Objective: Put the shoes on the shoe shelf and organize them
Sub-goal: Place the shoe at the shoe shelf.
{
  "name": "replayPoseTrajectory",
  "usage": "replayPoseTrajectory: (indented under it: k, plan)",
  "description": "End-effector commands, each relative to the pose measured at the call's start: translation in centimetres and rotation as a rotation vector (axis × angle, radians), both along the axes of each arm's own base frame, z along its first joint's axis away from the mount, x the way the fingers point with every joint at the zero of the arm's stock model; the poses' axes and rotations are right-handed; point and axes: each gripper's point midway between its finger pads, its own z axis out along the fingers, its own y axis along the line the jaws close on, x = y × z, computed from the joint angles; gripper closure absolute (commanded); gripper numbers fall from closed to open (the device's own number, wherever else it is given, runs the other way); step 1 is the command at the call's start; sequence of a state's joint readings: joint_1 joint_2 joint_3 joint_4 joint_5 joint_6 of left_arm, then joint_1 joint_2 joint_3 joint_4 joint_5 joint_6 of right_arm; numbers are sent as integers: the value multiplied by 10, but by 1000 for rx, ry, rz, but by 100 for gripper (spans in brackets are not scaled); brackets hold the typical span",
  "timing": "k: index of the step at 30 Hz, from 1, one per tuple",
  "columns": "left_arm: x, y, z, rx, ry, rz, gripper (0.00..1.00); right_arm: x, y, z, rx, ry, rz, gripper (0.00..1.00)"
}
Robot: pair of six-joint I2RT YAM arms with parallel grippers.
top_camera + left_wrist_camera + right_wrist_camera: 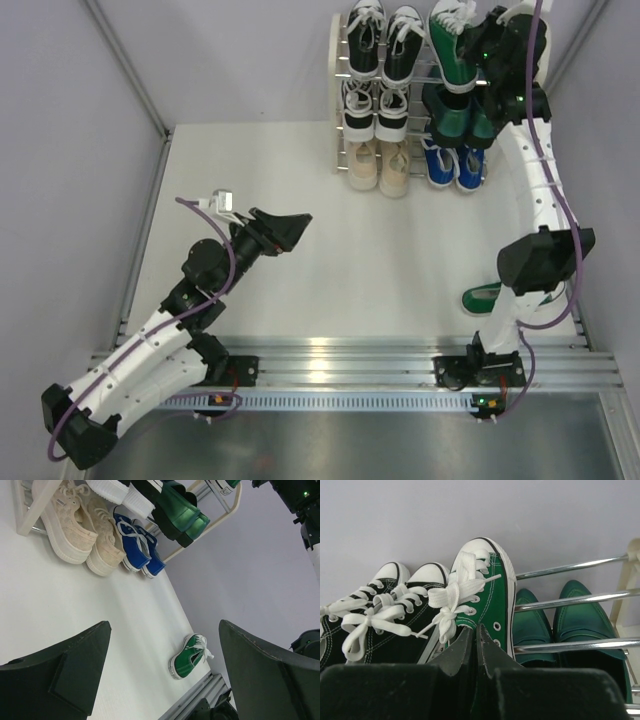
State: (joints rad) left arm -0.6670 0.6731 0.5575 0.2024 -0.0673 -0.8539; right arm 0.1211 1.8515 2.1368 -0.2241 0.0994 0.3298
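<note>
The shoe shelf (337, 90) stands at the table's far edge. Black-and-white sneakers (385, 40) fill its upper left tiers, with the beige lace-ups (380, 165) and blue sneakers (455, 165) at the bottom and the dark green dress shoes (450, 115) on the middle right. My right gripper (477, 632) is shut on the collar of a green sneaker (492, 590), which rests on the top right bars (570, 567) beside a black pair (390, 625). The other green sneaker (190, 656) lies on the table by the right arm's base. My left gripper (164, 625) hangs open and empty over the left of the table.
A metal rail (340, 355) runs along the near table edge, where both arm bases are bolted. Grey walls close in the table at the back and sides. The right arm's elbow (545, 260) hangs above the loose green sneaker (482, 298).
</note>
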Motion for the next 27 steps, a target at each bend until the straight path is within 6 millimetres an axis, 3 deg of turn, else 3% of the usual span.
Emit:
replayPoseTrajectory:
  k: [1,11,14,16,17,19,20,22,23,24,25,26,27]
  plan:
    - [0,3,5,-26,-15,8,6,-28,-2,61,54,-171,-11,98]
    - [1,2,4,-28,-15,6,5,-34,-2,51,46,-147,-6,88]
    - [0,1,5,-29,-15,0,6,-34,-4,47,31,-143,-11,71]
    - [1,1,5,-29,-16,2,6,-36,-6,46,8,-143,-11,54]
    - [0,1,7,-30,-19,-1,6,-42,-9,52,-5,-159,-16,41]
    - [0,1,7,-28,-20,-3,6,-48,-15,53,-49,-172,-38,31]
    - [0,2,8,-29,-26,-1,6,-58,-20,62,-65,-187,-48,23]
    - [0,2,6,-19,-23,0,6,-68,-26,61,-115,-182,-52,17]
    - [0,2,8,-12,-29,1,5,-87,-29,74,-157,-207,-21,7]
    - [1,2,4,1,-20,1,5,-96,-28,74,-252,-206,6,1]
    - [1,2,3,10,-15,4,5,-105,-15,53,-322,-147,119,1]
    - [2,4,2,21,-12,13,5,-139,6,58,-412,-194,329,1]
    - [5,6,-1,32,4,31,3,-151,-4,47,-497,-178,366,1]
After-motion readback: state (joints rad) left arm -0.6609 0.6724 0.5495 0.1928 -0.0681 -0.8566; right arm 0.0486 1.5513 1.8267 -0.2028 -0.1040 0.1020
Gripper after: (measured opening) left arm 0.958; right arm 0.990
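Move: The right hand still pinches the green sneaker by its upper at the top tier of the shoe shelf, the shoe's middle about 3 cm to its left, level ahead and 3 cm lower. The nearer black sneaker stands roughly 13 cm left on that tier, level ahead; the teal flats sit about 17 cm below, some 2 cm back and 1 cm left. From the idle left hand the green sneaker is about 32 cm ahead, 35 cm right and 14 cm up. The right hand dips about 1.5 cm, opens wide, releases the green sneaker and backs away some 8 cm. ##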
